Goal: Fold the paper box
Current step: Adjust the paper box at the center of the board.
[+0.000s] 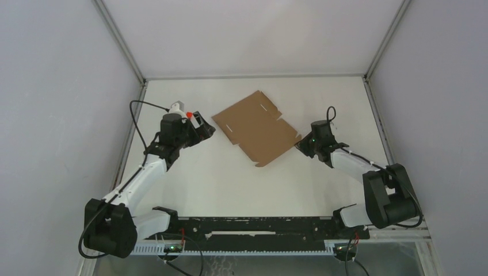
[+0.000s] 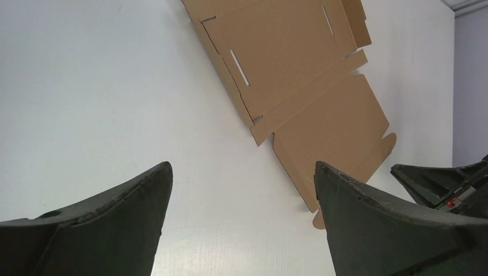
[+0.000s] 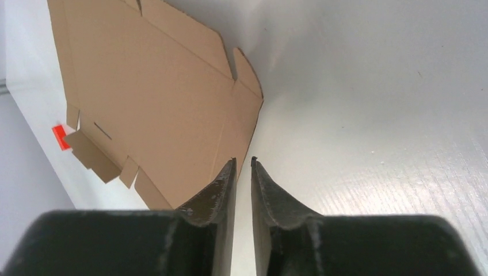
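The paper box (image 1: pixel 256 127) is a flat brown die-cut sheet with flaps and slits, lying askew on the white table (image 1: pixel 230 184) between the two arms. My left gripper (image 1: pixel 202 127) hovers just left of the sheet's left corner, wide open and empty; in its wrist view the sheet (image 2: pixel 299 75) lies ahead and to the right of the jaws (image 2: pixel 241 167). My right gripper (image 1: pixel 300 144) sits at the sheet's right corner. Its jaws (image 3: pixel 242 160) stand a narrow slit apart, bare table showing between them, with the cardboard (image 3: pixel 149 103) edge just beyond the left fingertip.
A small red part sits on the left gripper, also visible past the sheet's far side (image 3: pixel 60 137). Grey walls and metal frame posts (image 1: pixel 124 43) enclose the table. The right gripper's dark body (image 2: pixel 443 184) shows at the left wrist view's right edge.
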Controlling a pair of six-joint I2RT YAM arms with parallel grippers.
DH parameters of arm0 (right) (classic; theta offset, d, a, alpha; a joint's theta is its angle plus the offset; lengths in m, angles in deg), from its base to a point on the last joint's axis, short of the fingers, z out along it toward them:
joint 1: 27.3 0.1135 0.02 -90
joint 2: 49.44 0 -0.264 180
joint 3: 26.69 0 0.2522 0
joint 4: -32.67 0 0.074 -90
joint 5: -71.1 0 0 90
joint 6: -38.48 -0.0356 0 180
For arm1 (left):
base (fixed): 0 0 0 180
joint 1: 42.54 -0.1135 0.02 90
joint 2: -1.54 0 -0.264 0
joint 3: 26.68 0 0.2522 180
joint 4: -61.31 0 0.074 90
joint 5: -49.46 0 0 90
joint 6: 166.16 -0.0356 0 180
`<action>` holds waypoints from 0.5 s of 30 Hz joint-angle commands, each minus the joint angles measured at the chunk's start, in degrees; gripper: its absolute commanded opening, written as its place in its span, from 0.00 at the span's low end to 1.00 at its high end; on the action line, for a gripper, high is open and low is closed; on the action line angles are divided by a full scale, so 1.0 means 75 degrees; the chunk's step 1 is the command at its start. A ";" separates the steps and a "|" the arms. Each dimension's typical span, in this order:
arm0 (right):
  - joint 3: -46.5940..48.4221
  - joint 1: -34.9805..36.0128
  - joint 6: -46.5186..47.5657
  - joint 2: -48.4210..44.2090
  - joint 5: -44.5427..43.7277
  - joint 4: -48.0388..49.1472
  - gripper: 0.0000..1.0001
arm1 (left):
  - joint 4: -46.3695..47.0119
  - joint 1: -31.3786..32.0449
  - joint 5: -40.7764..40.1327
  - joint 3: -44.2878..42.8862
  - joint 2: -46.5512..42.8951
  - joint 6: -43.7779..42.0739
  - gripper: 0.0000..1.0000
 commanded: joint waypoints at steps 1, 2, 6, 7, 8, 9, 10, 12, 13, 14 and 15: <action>0.0221 -0.0157 0.0949 -0.0470 0.0723 -0.0287 0.27 | 0.0007 -0.0045 -0.0016 0.0083 -0.0248 -0.0201 0.97; 0.0212 -0.0145 0.1019 -0.0509 0.0811 -0.0320 0.31 | 0.0016 -0.0045 -0.0025 0.0095 -0.0251 -0.0193 0.97; 0.0184 0.0195 0.0864 -0.0736 0.0725 -0.0420 0.52 | 0.0112 -0.0044 -0.0042 0.0206 -0.0228 -0.0118 0.97; 0.0185 0.0380 0.0790 -0.0770 0.0579 -0.0397 0.56 | 0.0130 -0.0045 -0.0028 0.0239 -0.0231 -0.0085 0.97; 0.0185 0.0483 0.0702 -0.0751 0.0520 -0.0330 0.59 | 0.0136 -0.0045 -0.0014 0.0263 -0.0228 -0.0060 0.97; 0.0185 0.0551 0.0571 -0.0679 0.0520 -0.0211 0.60 | 0.0139 -0.0045 -0.0004 0.0281 -0.0234 -0.0026 0.97; 0.0185 0.0590 0.0468 -0.0587 0.0556 -0.0075 0.60 | 0.0128 -0.0045 0.0016 0.0295 -0.0245 0.0000 0.98; 0.0194 0.0677 0.0245 -0.0308 0.0606 0.0210 0.60 | 0.0069 -0.0045 0.0034 0.0309 -0.0287 0.0036 1.00; 0.0217 0.0743 0.0147 -0.0178 0.0588 0.0310 0.60 | 0.0039 -0.0045 0.0010 0.0309 -0.0304 0.0049 1.00; 0.0277 0.0806 0.0075 -0.0015 0.0548 0.0323 0.60 | 0.0005 -0.0045 -0.0003 0.0309 -0.0337 0.0061 1.00; 0.0338 0.0878 0.0004 0.0115 0.0514 0.0273 0.60 | -0.0051 -0.0045 -0.0040 0.0309 -0.0359 0.0066 1.00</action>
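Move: The paper box lies flat, its middle about 14 cm to my right hand's left, 6 cm ahead and 3 cm below. The middle of its near right edge is some 6 cm to my right hand's left and 2 cm back. From my left hand, the box's middle is about 16 cm to the right, 2 cm back and 13 cm below; the red block stands roughly 8 cm left of that hand, 2 cm ahead. I back my right hand off from the box's right corner, rising a little, then swing it left along the near right edge, about 4 cm left and 2 cm back in all. I open its fingers to a bit over half and turn it some 10 degrees counter-clockwise, so that they straddle the edge from above. My left hand, still wide open, starts to sink late on. ##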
